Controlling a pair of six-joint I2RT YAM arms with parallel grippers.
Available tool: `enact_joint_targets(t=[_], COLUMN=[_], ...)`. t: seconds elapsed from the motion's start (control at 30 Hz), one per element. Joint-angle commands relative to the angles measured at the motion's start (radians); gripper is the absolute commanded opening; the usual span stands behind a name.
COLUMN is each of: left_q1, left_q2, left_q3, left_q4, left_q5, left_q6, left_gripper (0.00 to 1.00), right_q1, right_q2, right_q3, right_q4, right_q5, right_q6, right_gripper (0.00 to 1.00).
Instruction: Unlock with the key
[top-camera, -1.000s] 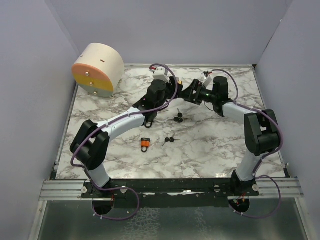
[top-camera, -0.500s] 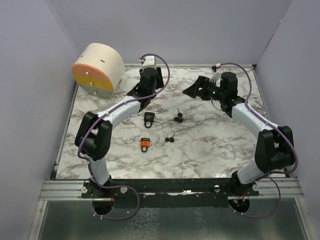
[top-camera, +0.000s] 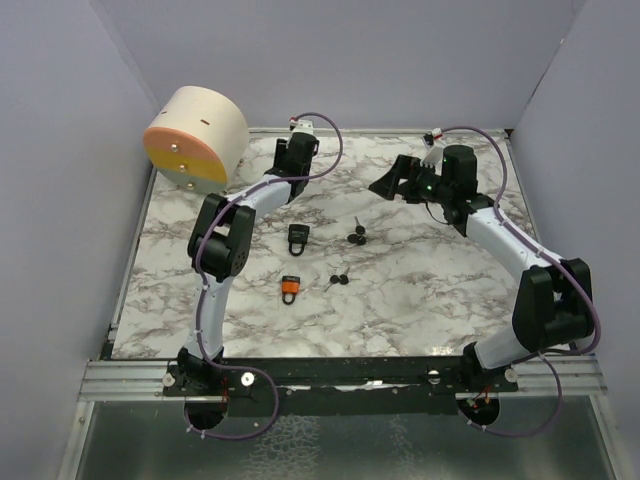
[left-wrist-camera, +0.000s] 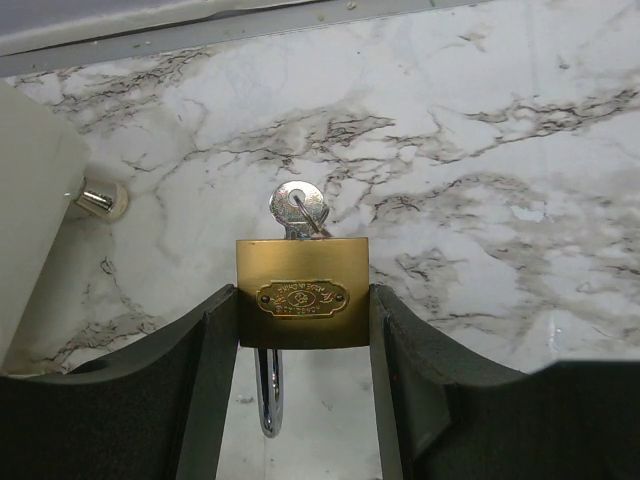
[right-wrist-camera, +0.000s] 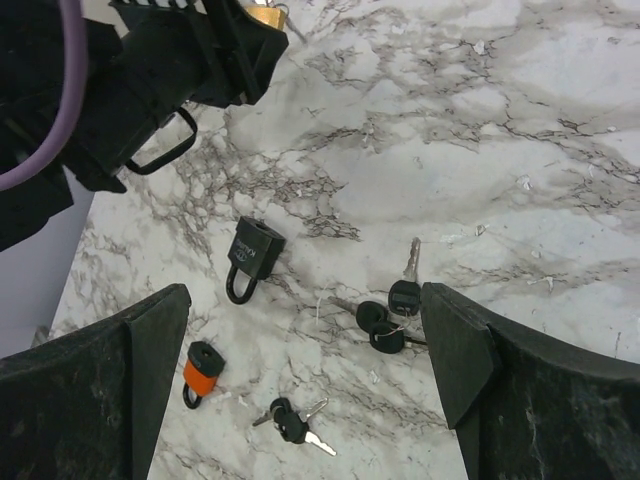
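Observation:
My left gripper (left-wrist-camera: 302, 322) is shut on a brass padlock (left-wrist-camera: 302, 300), one finger on each side of its body. A silver key (left-wrist-camera: 297, 207) sticks out of the padlock's far end, and a chrome shackle (left-wrist-camera: 268, 395) hangs from its near end. In the top view the left gripper (top-camera: 291, 166) is at the back of the table, near the cream drum, and the padlock is hidden by the arm. My right gripper (top-camera: 386, 181) hovers open at the back right with nothing between its fingers (right-wrist-camera: 150, 330). Its wrist view shows the brass padlock (right-wrist-camera: 265, 14) at the top edge.
A black padlock (top-camera: 298, 235) lies mid-table, with an orange-and-black padlock (top-camera: 290, 288) nearer to me. Two bunches of black-headed keys (top-camera: 356, 236) (top-camera: 340, 280) lie to their right. A cream and orange drum (top-camera: 195, 138) stands at the back left. Purple walls close in the marble table (top-camera: 430, 290).
The two grippers, close together a second ago, have parted. My left arm carried the brass padlock back and left, its elbow folding up. My right arm pulled back to the right.

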Motion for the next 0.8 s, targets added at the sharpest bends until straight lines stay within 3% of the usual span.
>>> enact_joint_targets(t=[0.0, 0.77], left_q1=[0.013, 0.016], left_q2=[0.058, 0.174], left_q3=[0.124, 0.136], left_q4=[0.011, -0.003], left_q5=[-0.05, 0.206], left_q6=[0.08, -0.088], left_gripper=[0.0, 0.0], right_q1=[-0.002, -0.006], right_q2=[-0.034, -0.029], right_q3=[0.011, 0.014], right_q4=[-0.019, -0.014], right_q5=[0.025, -0.03], right_q6=[-0.024, -0.023], right_gripper=[0.99, 0.99])
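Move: The left hand still holds the brass padlock, key in it; the bare marble it is being lowered to lies about 10 cm below, level ahead and some 3 cm to the right. From the hand, the cream drum stands some 25 cm left and 2 cm farther out; the black padlock is 20 cm back and 1 cm right, the key cluster 18 cm back and 16 cm right. From the right hand, that spot is about 17 cm ahead, 20 cm left and 19 cm below. The left hand keeps its grip on the brass padlock's body and lowers it about 5.5 cm towards the bare marble, easing forward some 2 cm at first and then drifting about 3 cm to the right, away from the cream drum. Along the way the wrist tips the fingers down by only some 5 degrees and turns slightly clockwise, and the descent has slowed almost to nothing by the end, with the fingers still shut on the body. ##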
